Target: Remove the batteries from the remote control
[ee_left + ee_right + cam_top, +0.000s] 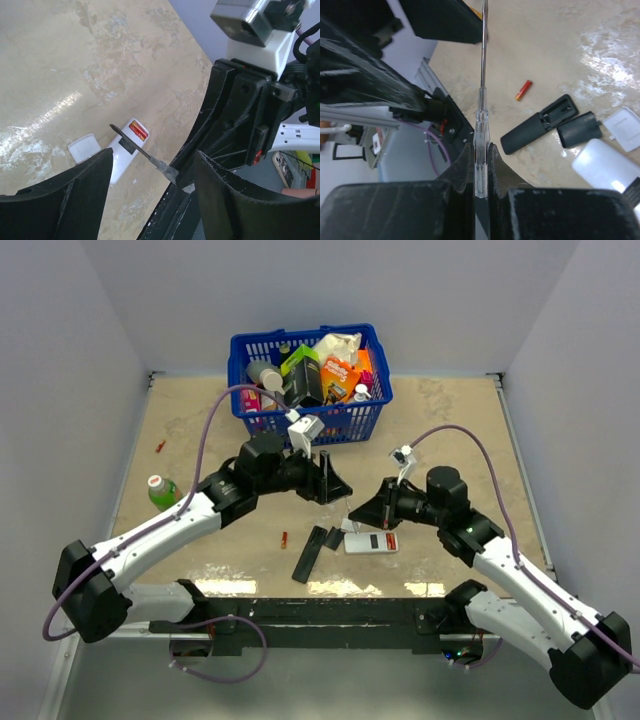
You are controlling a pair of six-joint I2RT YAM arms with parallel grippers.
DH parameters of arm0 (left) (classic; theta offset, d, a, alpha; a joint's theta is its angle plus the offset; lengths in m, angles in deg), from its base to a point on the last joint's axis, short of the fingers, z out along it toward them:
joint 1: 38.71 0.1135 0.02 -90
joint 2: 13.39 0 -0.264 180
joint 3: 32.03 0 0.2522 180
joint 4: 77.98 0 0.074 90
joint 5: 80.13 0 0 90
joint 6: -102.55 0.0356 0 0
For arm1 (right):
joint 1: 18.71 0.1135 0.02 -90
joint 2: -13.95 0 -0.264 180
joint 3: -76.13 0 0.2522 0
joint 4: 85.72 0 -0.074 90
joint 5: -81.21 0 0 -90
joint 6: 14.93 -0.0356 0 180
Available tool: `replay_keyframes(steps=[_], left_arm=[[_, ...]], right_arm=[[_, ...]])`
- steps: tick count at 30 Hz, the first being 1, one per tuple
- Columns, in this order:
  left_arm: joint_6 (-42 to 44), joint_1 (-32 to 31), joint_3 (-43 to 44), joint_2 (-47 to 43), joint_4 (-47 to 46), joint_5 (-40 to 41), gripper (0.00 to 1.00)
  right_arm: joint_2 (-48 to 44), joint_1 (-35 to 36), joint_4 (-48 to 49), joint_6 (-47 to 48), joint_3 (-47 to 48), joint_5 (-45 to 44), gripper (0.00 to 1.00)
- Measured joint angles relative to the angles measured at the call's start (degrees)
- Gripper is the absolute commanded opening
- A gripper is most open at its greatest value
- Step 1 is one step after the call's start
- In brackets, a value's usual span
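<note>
The white remote control (pixel 120 159) lies face down with its battery bay uncovered, and red batteries (pixel 138 131) sit in the bay. In the top view this remote (pixel 370 543) lies in front of my right gripper (pixel 375 510). That gripper (pixel 479 147) is shut on a clear-handled screwdriver (pixel 481 120), whose thin shaft (pixel 131 142) points toward my left gripper. Two loose red batteries lie on the table (pixel 284 539). My left gripper (pixel 152 156) hangs open above the table just left of the remote, nothing between its fingers.
A black remote (pixel 309 553) with an open bay, its black cover (pixel 333 537) and a white cover (pixel 82 148) lie by the white remote. A blue basket (pixel 352 420) full of items stands at the back. A green bottle (pixel 160 490) lies at the left.
</note>
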Motion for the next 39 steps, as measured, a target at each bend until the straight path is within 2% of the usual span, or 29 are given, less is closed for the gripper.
replay_keyframes(steps=[8,12,14,16,17,18,19,20,21,23,27,28,30,34,39], left_arm=[[-4.3,-2.2,-2.9,1.4,-7.1,-2.9,0.59],[-6.6,-2.8,-3.7,1.4,-10.7,-4.1,0.41],[-8.0,-2.9,-4.1,1.4,-12.0,-4.6,0.38],[-9.1,-3.1,-4.5,1.3,-12.9,-5.1,0.26],[-9.8,-3.2,-4.6,1.3,-13.1,-5.3,0.17],[-10.6,-3.3,-4.6,1.3,-13.4,-5.5,0.00],[-10.9,-3.4,-4.6,1.3,-13.8,-5.6,0.00],[-12.7,-3.5,-4.6,1.3,-14.2,-5.9,0.00],[-13.5,-3.7,-4.5,1.3,-14.1,-5.6,0.00],[-15.3,-3.9,-4.5,1.2,-13.7,-5.1,0.00],[-19.9,-3.6,-4.4,0.9,-12.3,-2.9,0.00],[-21.7,-3.3,-4.4,0.7,-12.0,-2.2,0.00],[-26.2,-2.4,-4.5,0.3,-12.1,-0.8,0.00],[-35.9,-1.3,-4.9,-1.6,-15.0,3.3,0.00],[-44.9,-1.3,-4.9,-4.1,-17.9,8.9,0.00]], right_arm=[[-4.7,0.0,8.1,-8.7,-3.8,2.9,0.00],[-6.8,0.0,9.6,-10.9,-4.3,2.9,0.00],[-7.5,0.0,10.3,-11.6,-4.3,3.0,0.00],[-7.7,0.0,10.8,-12.2,-4.3,3.1,0.00],[-7.7,0.0,11.1,-12.5,-4.3,3.0,0.00],[-7.7,0.0,11.1,-12.6,-4.3,3.1,0.00],[-7.7,0.0,11.2,-12.7,-4.3,3.2,0.02],[-7.7,0.0,11.3,-12.0,-4.3,3.1,0.11],[-7.7,0.0,11.1,-11.0,-4.3,3.3,0.26],[-8.9,0.3,9.8,-8.7,-4.1,2.4,0.35],[-13.4,0.3,7.2,-0.8,-3.4,-3.3,0.42],[-15.0,0.3,7.2,2.0,-3.1,-5.5,0.49],[-16.6,0.3,8.4,5.8,-2.6,-8.2,0.54],[-18.2,0.3,16.5,12.3,-3.3,-10.8,0.55],[-18.0,0.3,26.0,17.1,-6.3,-11.3,0.63]])
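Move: The screwdriver, still held by its clear handle in the right fingers with its shaft exposed, has its middle about 3 cm to the right of the left hand, 1 cm back and 3 cm below. From the right hand it is some 2 cm ahead and 2 cm up. On the table about 19 cm below the right hand, the white case lies roughly 3 cm ahead and 5 cm right, the white lid 7 cm straight ahead, and the black battery cover 4 cm ahead and 4 cm left. Back and to the right, some 5 cm in all, the left hand eases in and shuts its open fingers on the screwdriver near where shaft meets handle, while the right hand brings the handle up about 5 cm and holds it there. The right fingers then open off the handle, the hand rising again, drawing off to the right and rolling steeply; the left hand lifts the screwdriver, going forward and slightly left as its wrist turns. ##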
